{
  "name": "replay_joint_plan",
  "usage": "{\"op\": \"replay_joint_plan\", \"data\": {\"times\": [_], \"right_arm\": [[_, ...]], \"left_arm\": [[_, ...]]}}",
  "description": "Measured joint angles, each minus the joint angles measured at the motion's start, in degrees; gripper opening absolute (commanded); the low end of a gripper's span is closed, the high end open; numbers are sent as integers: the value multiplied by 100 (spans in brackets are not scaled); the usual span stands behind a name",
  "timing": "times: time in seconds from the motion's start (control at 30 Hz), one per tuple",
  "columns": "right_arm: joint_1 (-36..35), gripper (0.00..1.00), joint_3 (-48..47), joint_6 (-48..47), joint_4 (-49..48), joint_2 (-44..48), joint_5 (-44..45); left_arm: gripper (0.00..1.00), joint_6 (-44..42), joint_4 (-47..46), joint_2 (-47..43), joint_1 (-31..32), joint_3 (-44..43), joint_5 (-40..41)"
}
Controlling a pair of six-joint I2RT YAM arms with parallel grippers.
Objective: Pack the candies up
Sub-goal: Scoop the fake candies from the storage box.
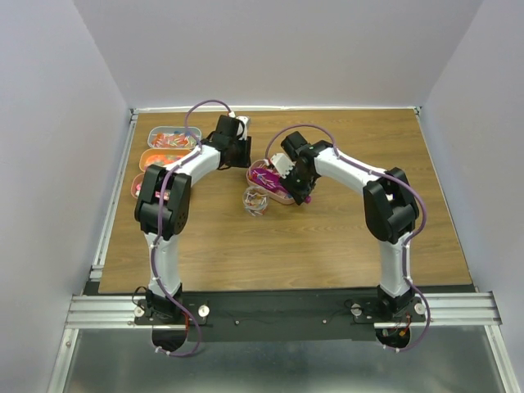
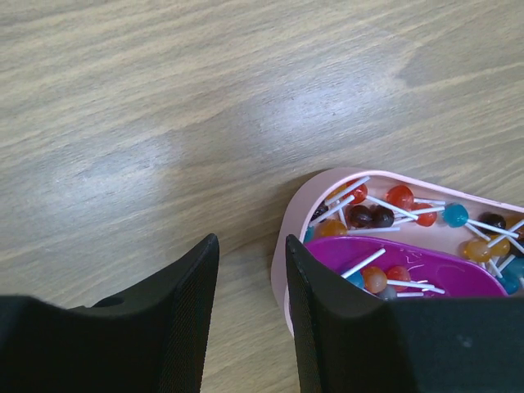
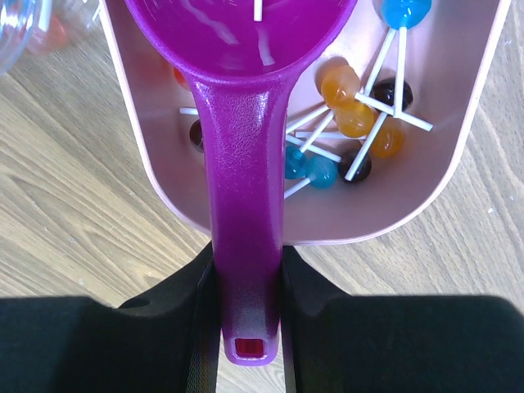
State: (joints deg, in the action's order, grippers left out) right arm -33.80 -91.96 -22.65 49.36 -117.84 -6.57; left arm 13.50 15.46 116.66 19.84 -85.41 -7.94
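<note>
The candies [image 3: 356, 119] are small coloured lollipops on white sticks, lying in a pink tray [image 3: 442, 164] at the table's middle. A magenta scoop [image 3: 246, 164] reaches into that tray, and my right gripper [image 3: 248, 262] is shut on its handle. In the left wrist view the scoop's bowl [image 2: 442, 266] holds a few candies [image 2: 375, 280], with more of them [image 2: 401, 196] loose in the tray [image 2: 282, 254]. My left gripper [image 2: 251, 241] stands open just left of the tray's rim, only bare wood between its fingers. From above, the left gripper [image 1: 237, 155] and right gripper [image 1: 301, 188] flank the scoop [image 1: 270, 178].
A small clear container [image 1: 255, 201] sits just in front of the pink tray and shows at the corner of the right wrist view [image 3: 16, 20]. Three trays of orange and red sweets [image 1: 168, 139] line the table's left edge, partly behind the left arm.
</note>
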Motion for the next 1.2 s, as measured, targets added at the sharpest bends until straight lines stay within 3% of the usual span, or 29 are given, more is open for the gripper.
{"op": "replay_joint_plan", "data": {"times": [0.4,1.0,1.2], "right_arm": [[22,1,424,118,-787,214,-195],[225,1,1056,166,-999,789,-197],[232,1,1156,181,-1005,1191,-46]], "left_arm": [[47,146,-116,-402,52,201,-201],[47,284,-385,-815,-22,468,-352],[50,358,-522,-1471,-146,785,-315]]}}
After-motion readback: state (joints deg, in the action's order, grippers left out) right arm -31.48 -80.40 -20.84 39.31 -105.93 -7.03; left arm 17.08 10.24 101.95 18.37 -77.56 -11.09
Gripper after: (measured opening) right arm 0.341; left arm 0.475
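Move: The right hand already holds the purple scoop by its handle. The middle of the candies' pink tray, with the scoop's bowl in it, is roughly 6 cm ahead and 9 cm left of that hand, about 2 cm below. The clear round storage box is some 13 cm left and 2 cm back of the right hand. From the empty left hand, the tray's middle is about 6 cm back, 6 cm right and 5 cm lower. Nudging forward and left by little more than a centimetre, the right hand works the scoop into the tray, tilting some 10 degrees so the bowl tips up. It then eases back and right, and lifts about 3 cm, keeping its hold on the handle. The left hand rises nearly 9 cm away from the tray's far-left end, its opening unchanged, fingers swinging some 10 degrees outward. ##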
